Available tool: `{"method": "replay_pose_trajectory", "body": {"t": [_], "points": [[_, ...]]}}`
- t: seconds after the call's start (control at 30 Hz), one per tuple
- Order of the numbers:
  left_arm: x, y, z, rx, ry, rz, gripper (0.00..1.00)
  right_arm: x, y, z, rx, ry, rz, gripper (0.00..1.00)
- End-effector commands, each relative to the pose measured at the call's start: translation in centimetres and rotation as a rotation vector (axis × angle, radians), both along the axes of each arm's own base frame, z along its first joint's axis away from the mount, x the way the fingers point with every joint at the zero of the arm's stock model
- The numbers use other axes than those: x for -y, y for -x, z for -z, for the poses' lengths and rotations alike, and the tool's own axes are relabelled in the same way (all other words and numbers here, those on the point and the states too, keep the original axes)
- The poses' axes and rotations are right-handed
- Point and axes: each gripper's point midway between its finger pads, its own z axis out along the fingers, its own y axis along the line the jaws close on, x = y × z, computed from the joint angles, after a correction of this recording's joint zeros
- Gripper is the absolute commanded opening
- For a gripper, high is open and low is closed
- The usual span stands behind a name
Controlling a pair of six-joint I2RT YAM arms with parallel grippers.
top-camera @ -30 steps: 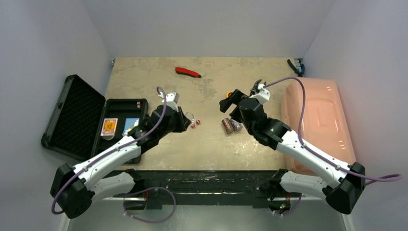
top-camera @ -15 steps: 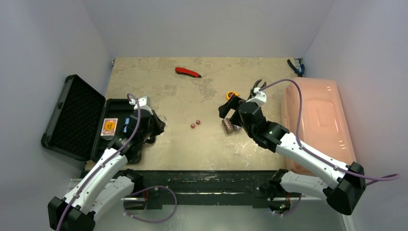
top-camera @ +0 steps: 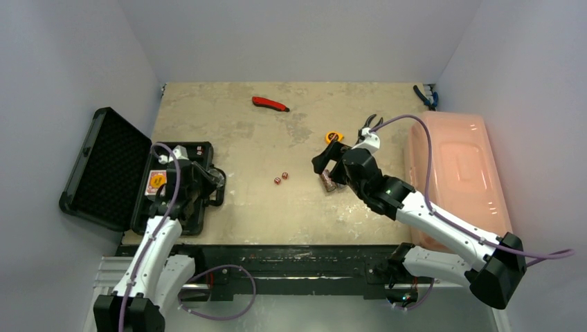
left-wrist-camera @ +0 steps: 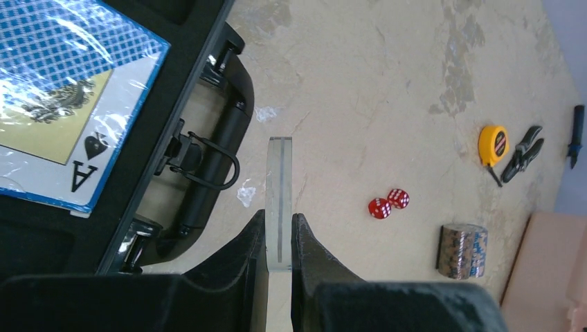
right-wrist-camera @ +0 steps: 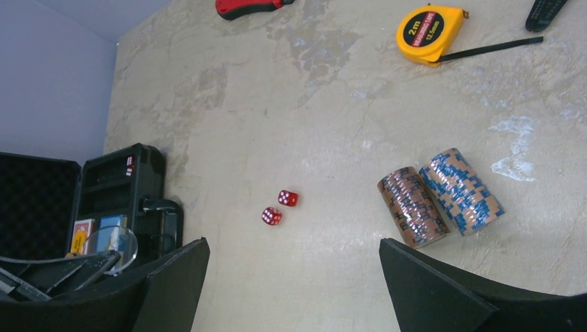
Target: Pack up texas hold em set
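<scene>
The black case point(top-camera: 97, 159) lies open at the table's left, with a red card deck point(top-camera: 158, 181) and a blue card deck point(left-wrist-camera: 62, 97) in its base. My left gripper point(left-wrist-camera: 279, 216) is shut on a clear round disc point(left-wrist-camera: 280, 180) seen edge-on, held just right of the case handle point(left-wrist-camera: 221, 145). Two striped chip rolls point(right-wrist-camera: 414, 206) point(right-wrist-camera: 465, 191) lie side by side on the table. My right gripper point(right-wrist-camera: 294, 245) hangs open over bare table beside them, the near roll close to its right finger. Two red dice point(right-wrist-camera: 279, 207) lie between the arms.
A yellow tape measure point(right-wrist-camera: 429, 33) sits behind the chip rolls. A red-handled tool point(top-camera: 270, 104) lies at the back centre, pliers point(top-camera: 423, 95) at the back right. A pink plastic bin point(top-camera: 457, 173) fills the right side.
My left arm has swung left from the table's middle to the case, carrying the disc. My right gripper has come down slightly, nearer the chip rolls, staying open.
</scene>
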Motion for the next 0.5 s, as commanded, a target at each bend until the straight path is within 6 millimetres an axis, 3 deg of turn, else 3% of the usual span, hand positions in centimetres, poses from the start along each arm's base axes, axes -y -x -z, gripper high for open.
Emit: {"method": "replay_pose_trajectory", "body": {"t": [0.0,0.47], "points": [[-0.9,-2.0,-1.6,0.095,0.153,-0.058,0.0,-0.7,0.2,-0.7,0.022,-0.024,-0.037,0.99],[-7.8,-2.4,-1.2,0.098,0.163,-0.243,0.0,-0.6,0.4,0.4,0.006,-0.001,-0.052,0.99]]}}
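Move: The left gripper holds the clear disc by its edge over the open case's handle. The case tray's middle lies about 14 cm to its left, 3 cm back and 9 cm below. The blue card deck is some 10 cm left and 1 cm back, the red card deck about 20 cm left and 1 cm back, the dice slot roughly 6 cm left and 11 cm ahead. From the right hand the case tray is about 50 cm left and 5 cm back. Carry the clear disc inward over the case: bring the left gripper about 7 cm to the left, almost level, from above the handle to over the near-side edge of the blue card deck. Swing the hand some 15 degrees counter-clockwise as it goes, rolling its left side down a little, and keep the fingers closed on the disc, clear of the deck. ##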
